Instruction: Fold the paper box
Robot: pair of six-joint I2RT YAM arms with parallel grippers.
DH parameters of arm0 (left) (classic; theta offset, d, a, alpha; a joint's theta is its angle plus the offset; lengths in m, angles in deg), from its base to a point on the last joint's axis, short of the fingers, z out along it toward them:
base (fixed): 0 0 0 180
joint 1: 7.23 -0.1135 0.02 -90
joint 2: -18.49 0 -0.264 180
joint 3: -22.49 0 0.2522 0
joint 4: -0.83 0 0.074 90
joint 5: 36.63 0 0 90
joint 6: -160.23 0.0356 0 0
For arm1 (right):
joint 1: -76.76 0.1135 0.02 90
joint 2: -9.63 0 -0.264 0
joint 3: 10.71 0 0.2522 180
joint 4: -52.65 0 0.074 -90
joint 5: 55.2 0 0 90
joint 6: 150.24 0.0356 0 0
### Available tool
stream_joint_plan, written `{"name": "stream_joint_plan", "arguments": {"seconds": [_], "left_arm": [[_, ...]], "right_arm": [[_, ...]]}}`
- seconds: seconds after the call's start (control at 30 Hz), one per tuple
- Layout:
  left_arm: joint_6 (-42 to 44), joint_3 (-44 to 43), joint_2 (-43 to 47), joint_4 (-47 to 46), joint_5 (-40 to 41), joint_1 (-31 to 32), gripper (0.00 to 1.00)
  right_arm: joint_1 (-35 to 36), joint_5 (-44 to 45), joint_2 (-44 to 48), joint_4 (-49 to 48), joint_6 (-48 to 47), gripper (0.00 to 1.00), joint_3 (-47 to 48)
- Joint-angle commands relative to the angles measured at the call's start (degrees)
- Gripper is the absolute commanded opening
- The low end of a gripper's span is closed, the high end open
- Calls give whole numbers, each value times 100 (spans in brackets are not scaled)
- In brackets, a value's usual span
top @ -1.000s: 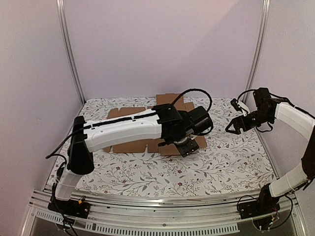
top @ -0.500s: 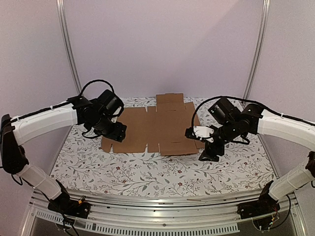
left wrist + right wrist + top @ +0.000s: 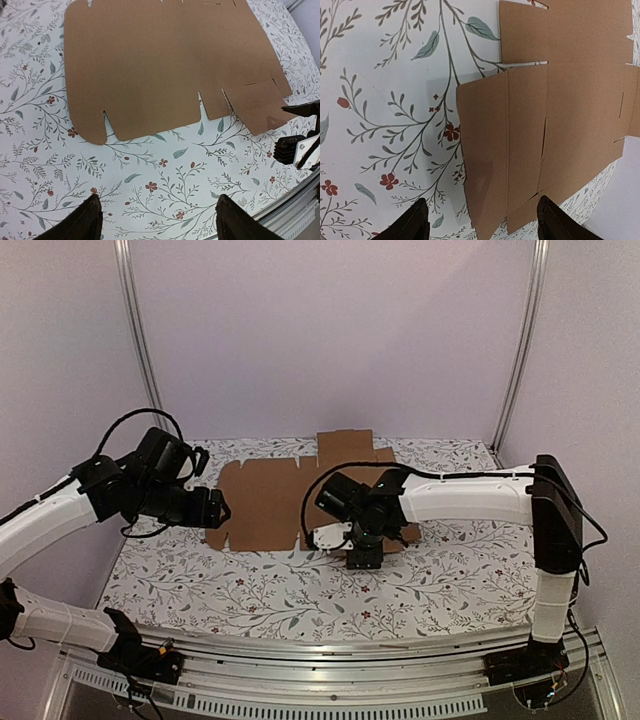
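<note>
The paper box [image 3: 265, 502] lies flat and unfolded on the floral table, a brown cardboard sheet with flaps and slits. My left gripper [image 3: 217, 508] hovers at the sheet's left edge. In the left wrist view it [image 3: 160, 222] is open over bare tablecloth, with the sheet [image 3: 160, 65] ahead of it. My right gripper [image 3: 362, 556] hangs over the sheet's front-right flap. In the right wrist view that flap [image 3: 490, 160] lies below and between its wide-apart fingers [image 3: 417, 222], and the gripper [image 3: 482, 225] is open, holding nothing.
The table [image 3: 300, 590] wears a white cloth with leaves and red flowers. Aluminium posts [image 3: 140, 340] stand at the back corners against plain walls. A metal rail [image 3: 330, 665] runs along the near edge, carrying both arm bases.
The left arm, stretched right across the sheet a second ago, has swung back to its left edge. The right arm came in from the far right to the front-right flap. The sheet stayed flat.
</note>
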Motion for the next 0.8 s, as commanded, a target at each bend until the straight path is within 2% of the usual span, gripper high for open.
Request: {"name": "stream_joint_plan", "arguments": {"seconds": [0.0,0.2,0.27,0.4,0.5,0.53,0.63,0.77], "left_arm": [[-98,100,203,-1,-34,-121,78],[-75,147,475,65,-8,-130,78],[-55,175,547,50,8,-139,78],[31,142,544,42,-25,-165,78],[47,95,507,47,-69,-166,78],[51,80,499,40,-80,-166,78],[94,48,475,23,-88,-174,78],[188,-11,400,-4,-63,-181,78]], "right_arm": [[241,553,-567,-147,-51,71,598],[338,849,-1354,-178,-80,60,1075],[338,879,-1456,-178,-78,53,1134],[345,917,-1504,-208,-134,34,1171],[389,765,-1412,-159,-243,6,1105],[415,690,-1331,-145,-310,1,1028],[603,464,-958,-176,-597,0,551],[978,-260,-56,-280,-1662,0,-640]]}}
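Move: The paper box lies as a flat sheet. The outer strip of its near flap is about 4 cm to the left of the right hand, 2 cm ahead and some 5 cm below. From the same hand, the sheet's left panel lies roughly 25 cm to the left and 22 cm ahead, and the far tab about 36 cm ahead and 2 cm left. From the left hand, that outer strip is some 25 cm to the right, 3 cm ahead and 17 cm below. The near flap's outer strip is met by the right hand's open fingers, which travel left about 4 cm and slightly forward, then sink nearly 5 cm and shut, pinching the cardboard edge from the near and far sides. Still shut, the hand lifts about a centimetre, then draws back towards the robot some 2.5 cm, turning slightly counter-clockwise. The open left hand rises 2 cm, clear of the sheet. ##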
